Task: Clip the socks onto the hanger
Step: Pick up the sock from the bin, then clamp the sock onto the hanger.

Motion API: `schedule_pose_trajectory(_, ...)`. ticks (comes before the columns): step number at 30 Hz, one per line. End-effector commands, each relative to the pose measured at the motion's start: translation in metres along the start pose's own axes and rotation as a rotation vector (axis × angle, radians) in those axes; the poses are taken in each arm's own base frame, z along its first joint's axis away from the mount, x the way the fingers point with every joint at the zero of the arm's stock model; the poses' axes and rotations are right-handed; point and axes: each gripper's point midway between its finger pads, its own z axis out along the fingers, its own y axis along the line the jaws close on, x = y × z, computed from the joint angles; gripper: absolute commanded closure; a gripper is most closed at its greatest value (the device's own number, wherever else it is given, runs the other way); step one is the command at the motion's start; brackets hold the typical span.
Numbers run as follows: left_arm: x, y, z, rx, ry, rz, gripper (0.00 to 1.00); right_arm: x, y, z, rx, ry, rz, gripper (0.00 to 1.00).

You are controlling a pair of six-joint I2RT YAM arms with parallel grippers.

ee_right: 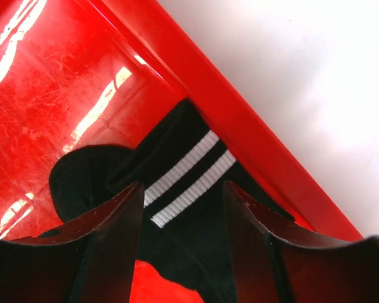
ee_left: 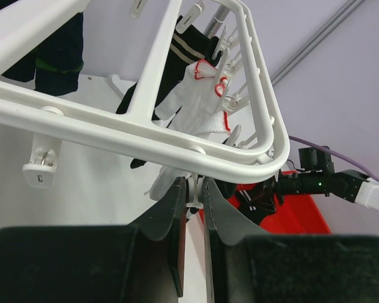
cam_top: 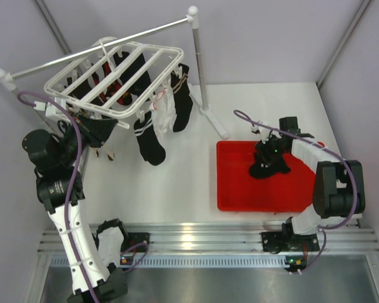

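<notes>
The white hanger [cam_top: 114, 79] hangs from the rail at the back left. Black socks [cam_top: 148, 139] with white stripes and a white sock [cam_top: 164, 113] dangle from its clips. Under the hanger's near bar [ee_left: 145, 136], my left gripper [ee_left: 194, 186] is shut on a small white clip [ee_left: 194, 197]. In the overhead view that gripper [cam_top: 96, 128] sits below the frame's near corner. One black sock [cam_top: 268, 165] lies in the red tray [cam_top: 240, 189]. My right gripper [cam_top: 268, 151] is low over it. Its open fingers straddle the striped cuff [ee_right: 189, 170], one on each side, right gripper [ee_right: 183, 192].
The grey metal stand's upright pole [cam_top: 197, 60] and its foot [cam_top: 213, 120] stand between the hanger and the tray. The tray's raised rim [ee_right: 240, 132] runs just beyond the sock. An aluminium rail [cam_top: 202, 237] crosses the table's near edge.
</notes>
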Motion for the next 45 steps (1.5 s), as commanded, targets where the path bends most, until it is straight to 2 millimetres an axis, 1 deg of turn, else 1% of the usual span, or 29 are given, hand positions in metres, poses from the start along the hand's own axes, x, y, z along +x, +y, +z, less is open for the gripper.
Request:
schedule_pose_trajectory(1,-0.007,-0.007,0.000,0.031,-0.028,0.055,1.00,-0.023,-0.012,0.002,0.016,-0.078,-0.048,0.48)
schedule_pose_trajectory(5,-0.008,-0.006,0.000,0.031,-0.028,0.055,1.00,-0.010,-0.011,0.014,0.027,-0.063,-0.053,0.51)
schedule_pose_trajectory(7,-0.008,-0.004,0.001,0.028,-0.027,0.052,1.00,-0.008,-0.011,0.017,0.016,-0.044,-0.045,0.59)
schedule_pose_trajectory(10,-0.008,-0.003,0.003,0.024,-0.025,0.041,1.00,-0.003,-0.013,0.022,0.005,-0.010,-0.020,0.64)
schedule_pose_trajectory(13,-0.009,-0.003,0.003,0.024,-0.026,0.044,1.00,0.005,-0.011,0.027,-0.024,0.034,-0.019,0.62)
schedule_pose_trajectory(14,-0.010,-0.004,0.002,0.025,-0.029,0.048,1.00,0.013,-0.006,0.029,-0.046,0.065,-0.005,0.64)
schedule_pose_trajectory(15,-0.010,-0.005,0.001,0.024,-0.032,0.058,1.00,0.015,-0.005,0.029,-0.054,0.069,-0.009,0.69)
schedule_pose_trajectory(16,-0.011,-0.007,0.000,0.029,-0.035,0.067,1.00,0.015,-0.002,0.028,-0.065,0.068,-0.008,0.82)
schedule_pose_trajectory(17,-0.011,-0.007,0.000,0.028,-0.035,0.072,1.00,0.015,0.001,0.025,-0.070,0.060,-0.004,0.93)
schedule_pose_trajectory(18,-0.011,-0.007,-0.001,0.028,-0.038,0.074,1.00,0.012,0.003,0.022,-0.070,0.049,0.002,0.93)
schedule_pose_trajectory(19,-0.011,-0.008,-0.001,0.028,-0.038,0.074,1.00,0.008,0.006,0.019,-0.077,0.033,0.009,1.00)
schedule_pose_trajectory(22,-0.010,-0.008,-0.001,0.029,-0.034,0.071,1.00,-0.004,0.010,-0.003,-0.078,-0.025,0.034,1.00)
schedule_pose_trajectory(24,-0.010,-0.008,-0.001,0.030,-0.033,0.068,1.00,-0.014,0.007,-0.023,-0.048,-0.074,0.033,1.00)
schedule_pose_trajectory(25,-0.009,-0.008,-0.001,0.031,-0.032,0.068,1.00,-0.012,0.000,-0.034,-0.031,-0.082,0.063,1.00)
schedule_pose_trajectory(26,-0.009,-0.008,-0.001,0.030,-0.033,0.068,1.00,-0.015,0.001,-0.043,-0.031,-0.096,0.069,1.00)
schedule_pose_trajectory(27,-0.010,-0.008,-0.001,0.031,-0.034,0.067,1.00,-0.021,-0.007,-0.058,0.003,-0.125,0.058,1.00)
schedule_pose_trajectory(28,-0.009,-0.009,-0.001,0.033,-0.032,0.066,1.00,-0.017,-0.004,-0.065,-0.010,-0.112,0.068,1.00)
schedule_pose_trajectory(31,-0.008,-0.008,-0.001,0.032,-0.029,0.058,1.00,-0.017,-0.013,-0.092,0.043,-0.129,0.038,1.00)
schedule_pose_trajectory(32,-0.008,-0.008,-0.001,0.033,-0.029,0.059,1.00,-0.012,-0.011,-0.101,0.049,-0.119,0.040,1.00)
schedule_pose_trajectory(33,-0.008,-0.008,-0.001,0.032,-0.030,0.060,1.00,-0.007,-0.017,-0.109,0.068,-0.112,0.043,1.00)
schedule_pose_trajectory(34,-0.008,-0.008,-0.001,0.034,-0.030,0.063,1.00,-0.008,-0.022,-0.118,0.087,-0.116,0.035,1.00)
schedule_pose_trajectory(35,-0.008,-0.009,-0.001,0.035,-0.029,0.064,1.00,-0.002,-0.020,-0.126,0.087,-0.097,0.042,1.00)
schedule_pose_trajectory(37,-0.007,-0.009,-0.002,0.036,-0.027,0.059,1.00,0.001,-0.036,-0.143,0.163,-0.064,0.021,1.00)
schedule_pose_trajectory(40,-0.008,-0.010,-0.002,0.038,-0.030,0.066,1.00,0.004,-0.042,-0.150,0.207,-0.002,-0.021,1.00)
schedule_pose_trajectory(41,-0.008,-0.010,-0.002,0.036,-0.031,0.067,1.00,0.010,-0.045,-0.150,0.246,0.054,-0.031,1.00)
schedule_pose_trajectory(42,-0.008,-0.009,-0.002,0.034,-0.033,0.067,1.00,-0.002,-0.041,-0.141,0.259,0.055,-0.077,1.00)
schedule_pose_trajectory(43,-0.008,-0.009,-0.002,0.033,-0.032,0.067,1.00,0.011,-0.039,-0.131,0.286,0.123,-0.080,1.00)
schedule_pose_trajectory(44,-0.008,-0.009,-0.002,0.033,-0.032,0.067,1.00,0.009,-0.033,-0.123,0.285,0.129,-0.089,1.00)
schedule_pose_trajectory(45,-0.008,-0.008,-0.002,0.031,-0.032,0.071,1.00,-0.008,-0.019,-0.107,0.276,0.097,-0.118,1.00)
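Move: The black sock lies just under my right hand: its middle is about 3 cm back, 1 cm to the right and 3 cm below, while its striped cuff sits almost between my open fingertips. The bin's far rim runs about 5 cm ahead, only a little lower than the fingertips; the middle of the red bin is about 8 cm back and 4 cm right. From my left hand, the sock is some 48 cm right, 5 cm ahead and 40 cm below. I sink my right hand about 2 cm, easing slightly forward, and close my half-open fingers fully on the sock's white-striped part near the cuff. Keeping that pinch, I lift some 13 cm off the bin floor while swinging about 8 cm right and 4 cm back, then sway a little back to the left at the end. ##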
